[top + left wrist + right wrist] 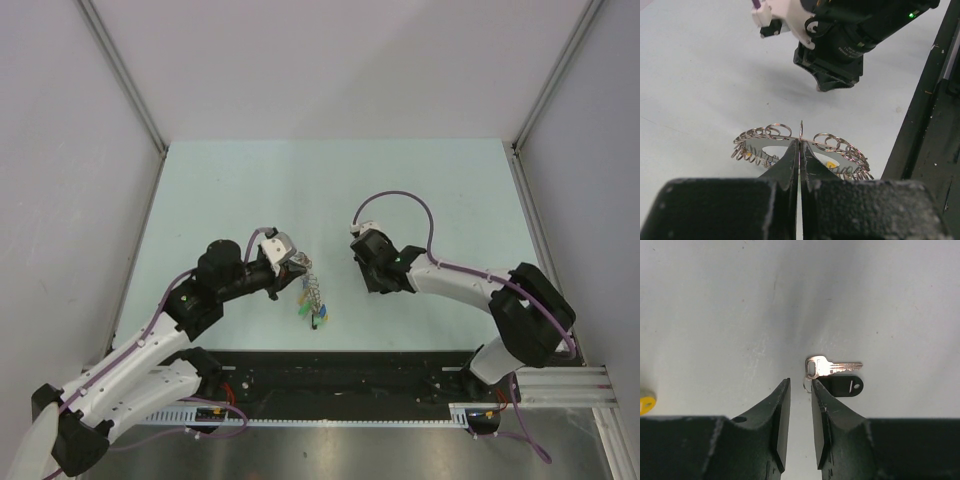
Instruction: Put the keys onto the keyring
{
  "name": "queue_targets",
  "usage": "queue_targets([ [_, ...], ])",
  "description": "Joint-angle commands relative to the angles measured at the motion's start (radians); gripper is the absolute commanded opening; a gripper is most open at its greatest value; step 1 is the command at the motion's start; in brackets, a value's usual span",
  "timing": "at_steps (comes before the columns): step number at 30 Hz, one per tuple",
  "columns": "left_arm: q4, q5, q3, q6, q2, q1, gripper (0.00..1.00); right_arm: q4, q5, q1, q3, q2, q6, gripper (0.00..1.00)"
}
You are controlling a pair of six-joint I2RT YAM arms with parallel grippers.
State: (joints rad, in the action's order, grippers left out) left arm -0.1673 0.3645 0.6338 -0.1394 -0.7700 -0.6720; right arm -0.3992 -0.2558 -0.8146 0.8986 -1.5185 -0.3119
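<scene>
My left gripper (pixel 800 146) is shut on the top of the keyring (pixel 761 134), a coiled grey metal loop held well above the table. In the top view the keyring (pixel 309 284) hangs from the left gripper (pixel 292 266), with green, yellow and blue key heads (pixel 314 314) dangling at its low end. A silver key (pixel 832 367) with a black tag (pixel 844 386) lies flat on the table just beyond the tip of the right finger (pixel 832 405). My right gripper (pixel 801 386) stands slightly open over the table, with nothing between its fingers.
A yellow key head (pixel 646 404) shows at the left edge of the right wrist view. The right arm's wrist (pixel 840 45) hangs over the table beyond the keyring. A black rail (pixel 340 375) runs along the table's near edge.
</scene>
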Motion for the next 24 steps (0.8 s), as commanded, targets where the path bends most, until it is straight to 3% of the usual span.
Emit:
queue_targets([
  [1,0.058,-0.007,0.010,0.001,0.028,-0.003,0.00,-0.075,-0.060,-0.020,0.082,-0.090,0.036,0.27],
  [11,0.057,-0.002,0.009,0.003,0.031,-0.003,0.00,-0.125,-0.123,-0.052,0.126,-0.163,0.050,0.19],
  [17,0.057,-0.002,0.009,0.003,0.031,-0.003,0.00,-0.141,-0.145,-0.060,0.132,-0.154,0.048,0.01],
  [24,0.061,-0.007,0.007,0.006,0.032,-0.003,0.00,-0.118,-0.157,-0.064,0.134,-0.017,0.059,0.00],
])
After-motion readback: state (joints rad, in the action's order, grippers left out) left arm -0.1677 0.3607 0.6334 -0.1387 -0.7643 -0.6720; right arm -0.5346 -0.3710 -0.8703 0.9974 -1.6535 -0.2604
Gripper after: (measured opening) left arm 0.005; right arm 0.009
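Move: The loose key with its black tag lies flat on the table just below the right fingertips: its middle about 1 cm ahead, 4 cm to the right and 3 cm below, with the tag 2 cm nearer the base than the key. The loaded keyring hangs about 14 cm to the right hand's left, 6 cm back and 8 cm higher. From the left hand, the key lies some 7 cm ahead, 19 cm right and 19 cm below. The loose key and tag are taken at their joined end: the right hand sinks nearly 3 cm onto them, easing about 1 cm to the right, while its wrist swings the tips rightward by some 15 degrees. Its part-open fingers then shut there in a pinch, and the hand starts back up by about 1 cm. The left hand stays in place, still pinching the keyring. ##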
